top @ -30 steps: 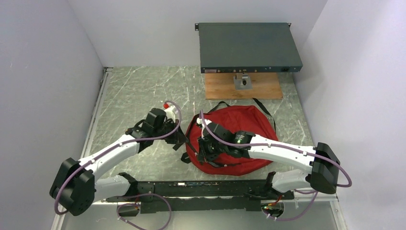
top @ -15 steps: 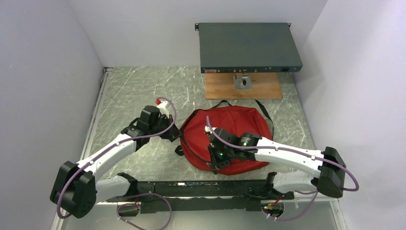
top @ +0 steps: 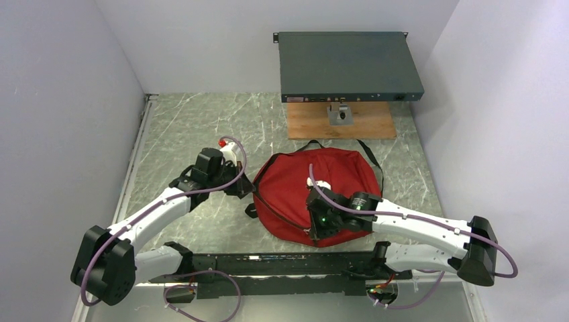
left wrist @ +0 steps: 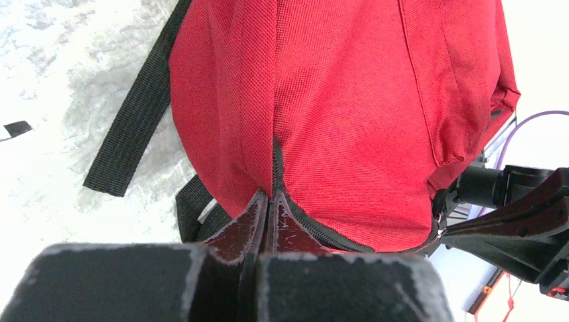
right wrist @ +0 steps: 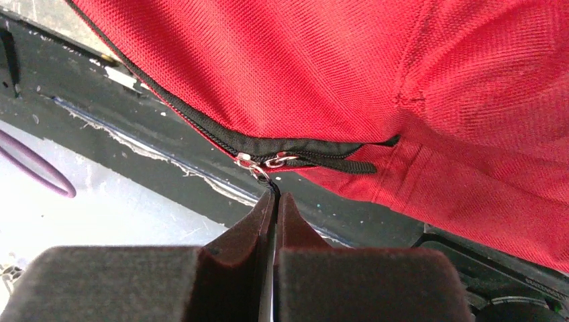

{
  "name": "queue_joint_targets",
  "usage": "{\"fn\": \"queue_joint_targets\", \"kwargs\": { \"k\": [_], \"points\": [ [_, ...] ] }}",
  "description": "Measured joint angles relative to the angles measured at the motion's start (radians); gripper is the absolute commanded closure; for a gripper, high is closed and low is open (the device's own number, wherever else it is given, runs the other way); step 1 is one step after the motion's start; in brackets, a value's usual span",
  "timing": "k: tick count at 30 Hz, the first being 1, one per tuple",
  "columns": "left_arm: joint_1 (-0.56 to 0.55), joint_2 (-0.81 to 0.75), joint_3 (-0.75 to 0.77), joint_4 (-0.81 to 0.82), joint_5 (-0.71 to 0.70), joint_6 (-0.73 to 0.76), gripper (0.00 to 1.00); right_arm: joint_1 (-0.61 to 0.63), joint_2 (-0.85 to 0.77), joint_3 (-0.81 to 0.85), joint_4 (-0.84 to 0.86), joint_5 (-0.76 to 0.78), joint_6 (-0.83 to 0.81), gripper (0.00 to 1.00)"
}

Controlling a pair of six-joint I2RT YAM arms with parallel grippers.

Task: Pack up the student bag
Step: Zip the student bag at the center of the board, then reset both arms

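The student bag, dark red with black straps, lies in the middle of the table. My left gripper is at the bag's left edge. In the left wrist view its jaws are shut on the bag's fabric where the black zipper seam ends. My right gripper is at the bag's near edge. In the right wrist view it is shut on the small cord of the silver zipper pull. To the left of the pull the black zipper line is closed.
A dark grey rack unit sits on a wooden board at the back. Black straps trail from the bag's far side. The black base rail runs just below the bag. Grey walls stand close on both sides.
My right gripper has moved right along the bag's near edge, taking the zipper pull with it. The left gripper drew the bag's left edge a little leftward, then held still.
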Motion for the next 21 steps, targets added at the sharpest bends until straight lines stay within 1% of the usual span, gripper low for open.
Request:
{"fn": "queue_joint_targets", "kwargs": {
  "k": [1, 4, 5, 6, 8, 10, 12, 15, 17, 18, 19, 20, 21],
  "points": [
    [0.002, 0.001, -0.002, 0.002, 0.005, -0.002, 1.0, 0.0, -0.001, 0.002, -0.005, 0.011, 0.001, 0.96],
    [0.006, 0.007, -0.003, 0.003, 0.019, -0.006, 0.85, 0.0, -0.005, 0.026, -0.021, 0.034, -0.003, 0.81],
    [0.008, 0.008, -0.003, 0.003, 0.02, -0.006, 0.81, 0.0, -0.009, 0.035, -0.027, 0.04, -0.004, 0.76],
    [0.01, 0.008, -0.003, 0.002, 0.022, -0.006, 0.74, 0.0, -0.014, 0.048, -0.037, 0.048, -0.011, 0.7],
    [0.016, 0.007, -0.003, -0.004, 0.021, -0.004, 0.57, 0.0, -0.022, 0.075, -0.053, 0.064, -0.023, 0.57],
    [0.019, -0.002, -0.003, -0.019, 0.019, 0.003, 0.43, 0.0, -0.027, 0.107, -0.069, 0.088, -0.036, 0.45],
    [0.022, -0.029, -0.001, -0.053, 0.014, 0.008, 0.33, 0.0, -0.031, 0.15, -0.086, 0.116, -0.053, 0.36],
    [0.022, -0.104, 0.043, -0.157, -0.012, 0.031, 0.26, 0.0, -0.049, 0.224, -0.107, 0.17, -0.084, 0.24],
    [0.022, -0.152, 0.096, -0.223, -0.037, 0.053, 0.22, 0.0, -0.071, 0.281, -0.122, 0.219, -0.114, 0.18],
    [0.022, -0.182, 0.139, -0.264, -0.055, 0.069, 0.16, 0.0, -0.082, 0.31, -0.129, 0.243, -0.129, 0.13],
    [0.022, -0.209, 0.18, -0.298, -0.072, 0.083, 0.06, 0.0, -0.095, 0.346, -0.135, 0.27, -0.15, 0.11],
    [0.022, -0.238, 0.222, -0.328, -0.091, 0.098, 0.01, 0.0, -0.107, 0.383, -0.139, 0.297, -0.172, 0.1],
    [0.022, -0.268, 0.264, -0.353, -0.106, 0.112, 0.0, 0.0, -0.118, 0.412, -0.138, 0.317, -0.19, 0.08]
  ]
}}
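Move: The zip pull's cord is already pinched in the right fingers, with its slider about 1 cm to the left and 2 cm below them; the student bag's middle lies some 12 cm ahead, 1 cm right and 4 cm lower. The left fingers pinch the bag's left edge right at their tips, with a black strap loop roughly 5 cm back, 1 cm left and 7 cm below. The zip pull is about 17 cm right and 13 cm back from the left hand, slightly lower. The zip pull and the bag's left edge are both let go as the two grippers spread nearly wide. The right hand lifts off the cord at once, up about 16 cm and drifting forward over the bag, its fingers swinging forward some 30 degrees. The left hand opens first, then rises about 12 cm and slightly left, away from the bag, tilting up about 15 degrees. ##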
